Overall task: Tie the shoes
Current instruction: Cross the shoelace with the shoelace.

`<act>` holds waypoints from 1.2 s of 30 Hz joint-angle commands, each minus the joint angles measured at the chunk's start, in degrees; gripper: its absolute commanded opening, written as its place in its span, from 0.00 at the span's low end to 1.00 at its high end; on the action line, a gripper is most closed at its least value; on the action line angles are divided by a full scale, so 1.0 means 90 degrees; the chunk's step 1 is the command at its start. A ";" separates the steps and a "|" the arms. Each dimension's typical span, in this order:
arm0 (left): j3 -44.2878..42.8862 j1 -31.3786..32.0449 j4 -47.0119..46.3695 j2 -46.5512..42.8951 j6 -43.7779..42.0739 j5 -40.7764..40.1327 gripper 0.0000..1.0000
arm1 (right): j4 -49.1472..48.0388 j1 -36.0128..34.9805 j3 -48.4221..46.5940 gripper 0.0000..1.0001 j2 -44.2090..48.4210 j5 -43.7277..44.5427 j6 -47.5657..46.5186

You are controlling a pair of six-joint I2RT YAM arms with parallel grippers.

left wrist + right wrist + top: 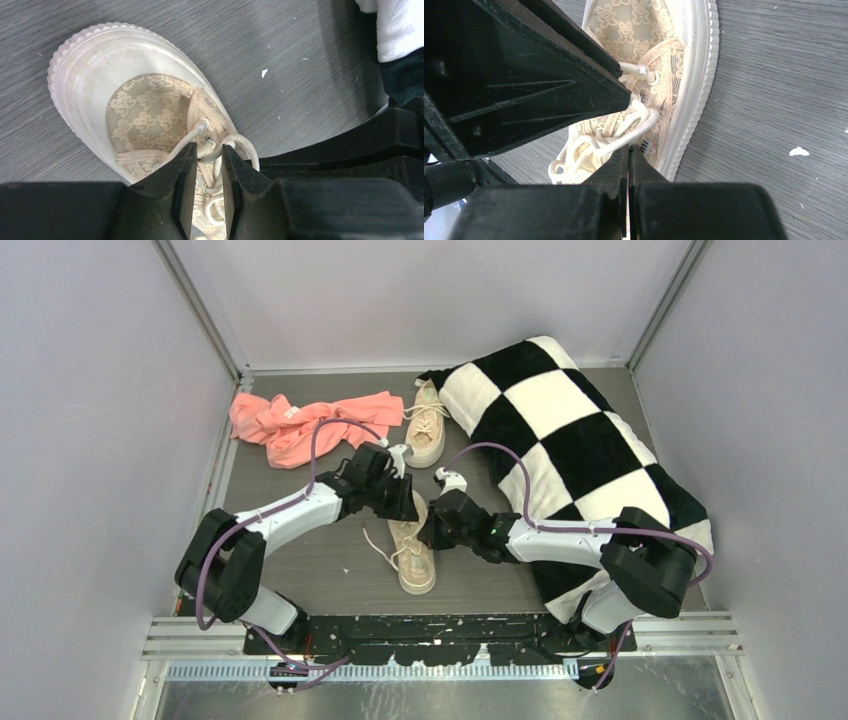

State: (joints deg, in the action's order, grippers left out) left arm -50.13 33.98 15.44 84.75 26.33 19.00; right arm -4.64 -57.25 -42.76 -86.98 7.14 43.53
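Two beige shoes lie on the grey table. The near shoe [415, 565] sits between both grippers, and the far shoe [427, 425] rests by the pillow. My left gripper [408, 508] hovers over the near shoe's [130, 100] laces [220, 150]. Its jaws [209, 147] stand a narrow gap apart, straddling the cream laces, with one loop curling round the right finger. My right gripper [431, 530] is shut [629, 146], its tips lying against a lace strand [644, 122] at the side of the same shoe [684, 95]. Whether that strand is pinched I cannot tell. The left gripper's fingers [549, 85] fill the upper left of the right wrist view.
A black-and-white checkered pillow [570, 450] covers the right side of the table, close to the right arm. A pink cloth [300, 425] lies at the back left. Grey walls enclose the table on three sides.
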 commanded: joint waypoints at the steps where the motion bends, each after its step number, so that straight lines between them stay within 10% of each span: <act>1: -0.0231 0.0081 -0.0305 0.0058 -0.0088 -0.0022 0.24 | 0.0008 0.0015 -0.0166 0.01 0.0203 0.0075 0.0027; 20: -0.0698 0.0120 0.0693 -0.0403 -0.0176 -0.0640 0.00 | 0.0306 0.0014 -0.0236 0.01 0.0382 0.0343 0.0060; 28: -0.0984 0.0118 0.1231 -0.0600 -0.0043 -0.1095 0.00 | 0.1117 0.0018 -0.0464 0.42 0.1032 0.0412 -0.0446; 36: -0.1050 0.0120 0.1134 -0.1257 0.0056 -0.1054 0.00 | 0.1537 0.0029 -0.0687 0.61 0.1874 0.0555 -0.1194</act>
State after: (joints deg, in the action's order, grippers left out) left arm -56.99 34.87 26.15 78.06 26.57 10.02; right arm 8.10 -57.23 -45.25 -73.71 10.46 37.91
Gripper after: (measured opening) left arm 0.010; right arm 0.574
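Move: The shoelace stretch for the left hand lies right between its parted fingertips; from the right hand, whose shut fingers still hold a lace, that stretch is about 4 cm ahead and 2 cm left, 1 cm higher. The near shoe's middle is some 4 cm back from the left hand and 3 cm below. From the left hand, the far shoe stands roughly 18 cm ahead and 3 cm right, and the loose lace end lies 5 cm back, 8 cm left. Left hand pinches the lace, lifting about 5 cm; right then releases its lace, rising 6 cm and drifting right. ##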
